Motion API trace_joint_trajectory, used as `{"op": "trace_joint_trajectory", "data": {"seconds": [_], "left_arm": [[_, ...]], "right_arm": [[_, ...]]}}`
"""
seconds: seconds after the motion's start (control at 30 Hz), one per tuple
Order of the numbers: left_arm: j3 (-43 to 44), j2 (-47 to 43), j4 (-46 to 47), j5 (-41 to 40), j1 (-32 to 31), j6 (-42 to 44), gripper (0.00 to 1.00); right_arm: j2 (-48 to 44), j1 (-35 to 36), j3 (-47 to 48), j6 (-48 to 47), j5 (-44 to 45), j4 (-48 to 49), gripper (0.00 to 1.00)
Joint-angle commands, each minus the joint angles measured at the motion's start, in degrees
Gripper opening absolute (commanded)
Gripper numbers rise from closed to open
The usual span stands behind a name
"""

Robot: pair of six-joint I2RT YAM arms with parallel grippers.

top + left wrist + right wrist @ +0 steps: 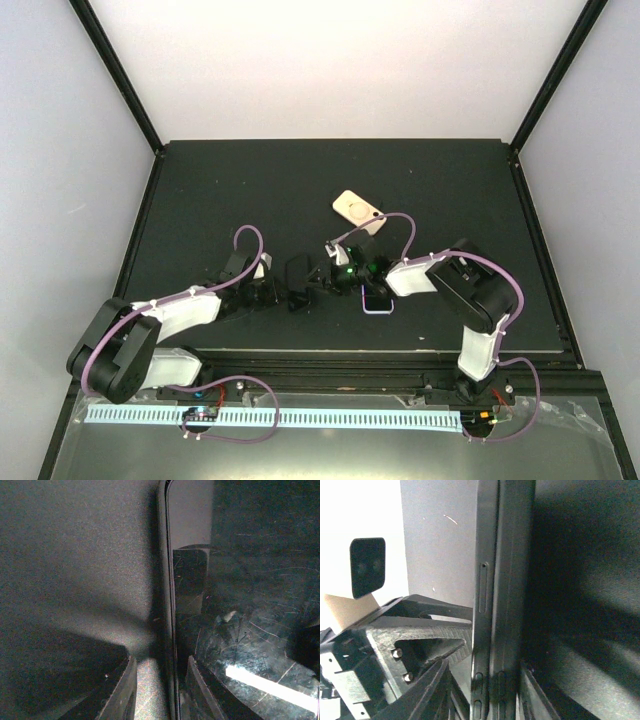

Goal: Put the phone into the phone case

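Note:
The black phone [298, 272] lies flat, screen up, at mid-table, between the two arms. In the right wrist view the phone [483, 580] shows its side slot and buttons, and the dark phone case [510, 580] lies flush against its right side. My right gripper [484, 665] straddles both: the right finger touches the case, while a gap separates the left finger from the phone. My left gripper [161, 660] straddles the phone's opposite long edge. The glossy screen [240, 630] is on its right, and there is space at both fingers. Both grippers [278, 288] [325, 275] are open.
A beige case-like slab [358, 210] with a black camera square lies flat behind the grippers. A dark flat item with a purple rim [377, 300] lies under the right forearm. The black mat's raised border [150, 200] runs along the sides.

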Motion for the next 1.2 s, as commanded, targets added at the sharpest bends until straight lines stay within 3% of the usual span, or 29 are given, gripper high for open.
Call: {"op": "trace_joint_trajectory", "data": {"seconds": [0.0, 0.13, 0.23, 0.33, 0.47, 0.6, 0.7, 0.8, 1.17], "left_arm": [[-0.64, 0.29, -2.93, 0.63, -0.13, -0.02, 0.30], [-0.77, 0.29, -3.18, 0.55, -0.13, -0.02, 0.31], [-0.96, 0.30, -2.93, 0.46, -0.09, -0.10, 0.31], [-1.25, 0.28, -2.16, 1.10, -0.12, -0.81, 0.31], [-1.02, 0.29, -2.08, 1.56, -0.12, -1.19, 0.33], [-0.71, -1.28, -2.36, 3.24, -0.08, -1.23, 0.39], [-0.93, -2.99, -2.70, 5.26, -0.04, -1.32, 0.52], [-1.82, -5.98, -3.16, 7.24, 0.33, -1.93, 0.58], [-11.19, -21.16, 15.16, 27.14, 5.74, -11.95, 0.63]], "right_arm": [[1.11, 0.53, 1.72, -1.59, -0.19, -0.67, 0.31], [1.38, 0.51, 1.08, -1.17, -0.12, 0.71, 0.12], [1.07, 0.52, 0.86, -1.37, 0.10, 0.61, 0.06], [0.92, 0.53, 1.07, -1.38, 0.21, 0.30, 0.08], [1.01, 0.52, 1.53, -1.74, 0.11, -1.04, 0.21], [0.05, 0.43, 1.19, -2.33, 0.38, -1.64, 0.10], [-2.24, 0.37, 0.66, -3.15, 0.73, -2.39, 0.07], [-5.12, 0.35, 0.07, -4.46, 0.25, -3.53, 0.06], [-18.51, 0.12, -8.10, -4.71, -5.96, 2.41, 0.06]]}}
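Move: The black phone, in its black case, lies between the hands: its middle is about 4 cm to the right of the left hand and 3 cm ahead, roughly 1 cm above it, and about 4 cm to the left of the right hand, level with it fore and aft and some 2 cm lower. From the right hand, the purple-cased phone lies about 16 cm right and 2 cm back, and the beige phone 12 cm right and 18 cm ahead. Down about 1 cm, the right hand closes its fingers on the phone's and case's right edge, pinching the two layers together. It keeps that grip, then lifts about 5 cm, also coming back 3 cm and 2 cm right. The left hand first stays at the left edge, then opens wide, rising 5 cm and drawing back 3 cm with the edge between its spread fingers, its left side tipping down some 20 degrees. ##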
